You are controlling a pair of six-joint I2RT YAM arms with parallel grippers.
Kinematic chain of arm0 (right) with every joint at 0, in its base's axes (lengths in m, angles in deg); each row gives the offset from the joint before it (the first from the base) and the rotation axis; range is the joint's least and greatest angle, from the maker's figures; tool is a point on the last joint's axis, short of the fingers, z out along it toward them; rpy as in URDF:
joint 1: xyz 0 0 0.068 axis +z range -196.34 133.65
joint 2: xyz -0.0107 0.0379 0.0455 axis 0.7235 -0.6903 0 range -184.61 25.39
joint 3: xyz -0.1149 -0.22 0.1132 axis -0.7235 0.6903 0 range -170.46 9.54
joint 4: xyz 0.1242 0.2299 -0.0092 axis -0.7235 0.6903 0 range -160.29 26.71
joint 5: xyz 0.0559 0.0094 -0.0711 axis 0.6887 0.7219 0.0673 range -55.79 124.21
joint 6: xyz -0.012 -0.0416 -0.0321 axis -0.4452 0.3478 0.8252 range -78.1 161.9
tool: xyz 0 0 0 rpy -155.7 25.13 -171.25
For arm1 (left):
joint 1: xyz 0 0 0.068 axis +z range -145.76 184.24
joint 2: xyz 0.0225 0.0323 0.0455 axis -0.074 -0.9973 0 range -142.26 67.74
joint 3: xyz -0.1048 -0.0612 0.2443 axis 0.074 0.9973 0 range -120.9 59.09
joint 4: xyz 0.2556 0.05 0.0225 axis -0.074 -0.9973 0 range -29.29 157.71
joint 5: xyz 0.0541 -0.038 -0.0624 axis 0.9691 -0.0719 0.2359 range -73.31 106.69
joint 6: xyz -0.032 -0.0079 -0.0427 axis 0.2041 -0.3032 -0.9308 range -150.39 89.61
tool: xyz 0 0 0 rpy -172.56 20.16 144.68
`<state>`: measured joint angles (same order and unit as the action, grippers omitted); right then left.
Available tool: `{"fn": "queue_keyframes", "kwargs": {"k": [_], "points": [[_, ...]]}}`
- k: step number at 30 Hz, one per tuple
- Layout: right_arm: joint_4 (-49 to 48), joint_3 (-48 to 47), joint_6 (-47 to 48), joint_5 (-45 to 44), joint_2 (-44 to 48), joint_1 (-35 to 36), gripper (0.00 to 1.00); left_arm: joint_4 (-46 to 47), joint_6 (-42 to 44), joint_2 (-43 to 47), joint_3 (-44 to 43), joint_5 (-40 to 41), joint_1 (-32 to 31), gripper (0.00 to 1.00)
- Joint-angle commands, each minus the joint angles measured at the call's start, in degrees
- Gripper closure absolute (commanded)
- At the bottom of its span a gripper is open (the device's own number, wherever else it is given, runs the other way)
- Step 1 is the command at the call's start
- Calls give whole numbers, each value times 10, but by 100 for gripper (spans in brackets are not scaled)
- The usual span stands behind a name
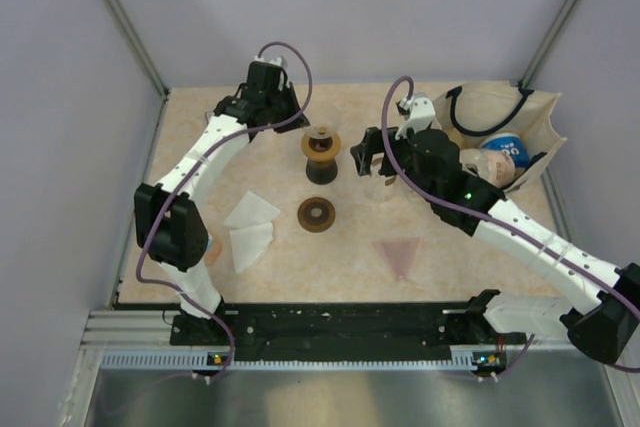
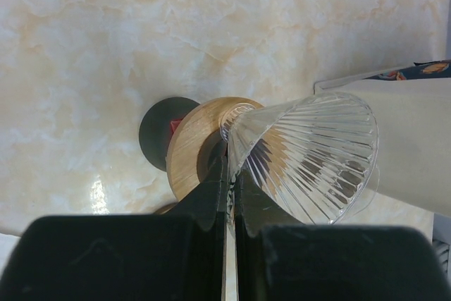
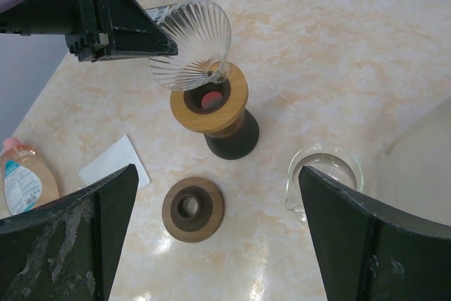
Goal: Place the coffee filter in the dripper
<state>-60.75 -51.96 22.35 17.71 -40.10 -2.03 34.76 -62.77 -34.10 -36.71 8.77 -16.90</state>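
The dripper (image 2: 310,160) is a clear ribbed glass cone, tipped on its side over a wooden stand (image 2: 194,153). My left gripper (image 2: 231,174) is shut on the dripper's rim. From the right wrist the dripper (image 3: 194,40) leans against the stand's top ring (image 3: 211,103), with the left gripper (image 3: 120,26) at its left. Two white coffee filters (image 1: 250,212) lie flat at the left, and a brownish triangular one (image 1: 400,255) lies nearer the front. My right gripper (image 3: 218,237) hangs open and empty above the table, right of the stand.
A loose dark wooden ring (image 3: 192,209) lies in front of the stand. A small glass cup (image 3: 324,174) stands below the right gripper. A cloth bag (image 1: 500,137) with packets sits at the back right. A small bottle (image 3: 21,177) lies at the left edge.
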Motion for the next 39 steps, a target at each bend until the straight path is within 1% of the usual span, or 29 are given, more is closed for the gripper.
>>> {"fn": "queue_keyframes", "kwargs": {"k": [1,5,11,16,25,29,32,39], "points": [[-12,-5,5,-8,4,-8,3,12,9,29,24,-11,1,100],[-12,-7,7,-6,0,-10,3,21,4,45,28,-48,1,100],[-12,-8,7,-4,-2,-12,3,25,14,67,31,-32,1,100],[-14,-7,7,-5,-5,-13,3,6,21,63,7,-32,1,100],[-21,-27,14,0,-27,-14,3,7,20,60,32,-25,1,100],[-29,-53,13,5,-59,-18,3,-2,19,44,26,-14,1,100],[-32,-89,4,13,-92,-23,3,-11,18,35,22,-8,1,100],[-19,-174,-8,37,-194,-40,9,-40,19,16,3,-16,2,100]]}}
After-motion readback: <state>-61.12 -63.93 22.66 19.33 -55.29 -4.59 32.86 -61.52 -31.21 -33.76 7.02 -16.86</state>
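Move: The dripper, with its wooden collar on the black stand, sits about 2 cm nearer, 4 cm to the right and some 8 cm below the left hand, which already pinches the filter. The brown disc lies roughly 11 cm nearer than the dripper, while the glass cup is about 15 cm to its right and 3 cm nearer. From the open right hand the dripper is some 11 cm ahead, 8 cm left and 16 cm down. The filter, still pinched by its rim in the closed left fingers, is drawn back about 2 cm to bring it over the dripper's mouth, then held there nearly still. The right hand waits at first, sinking slightly, then late on quickens forward and some 3 cm left towards the filter and dripper, fingers staying wide open and touching nothing. ##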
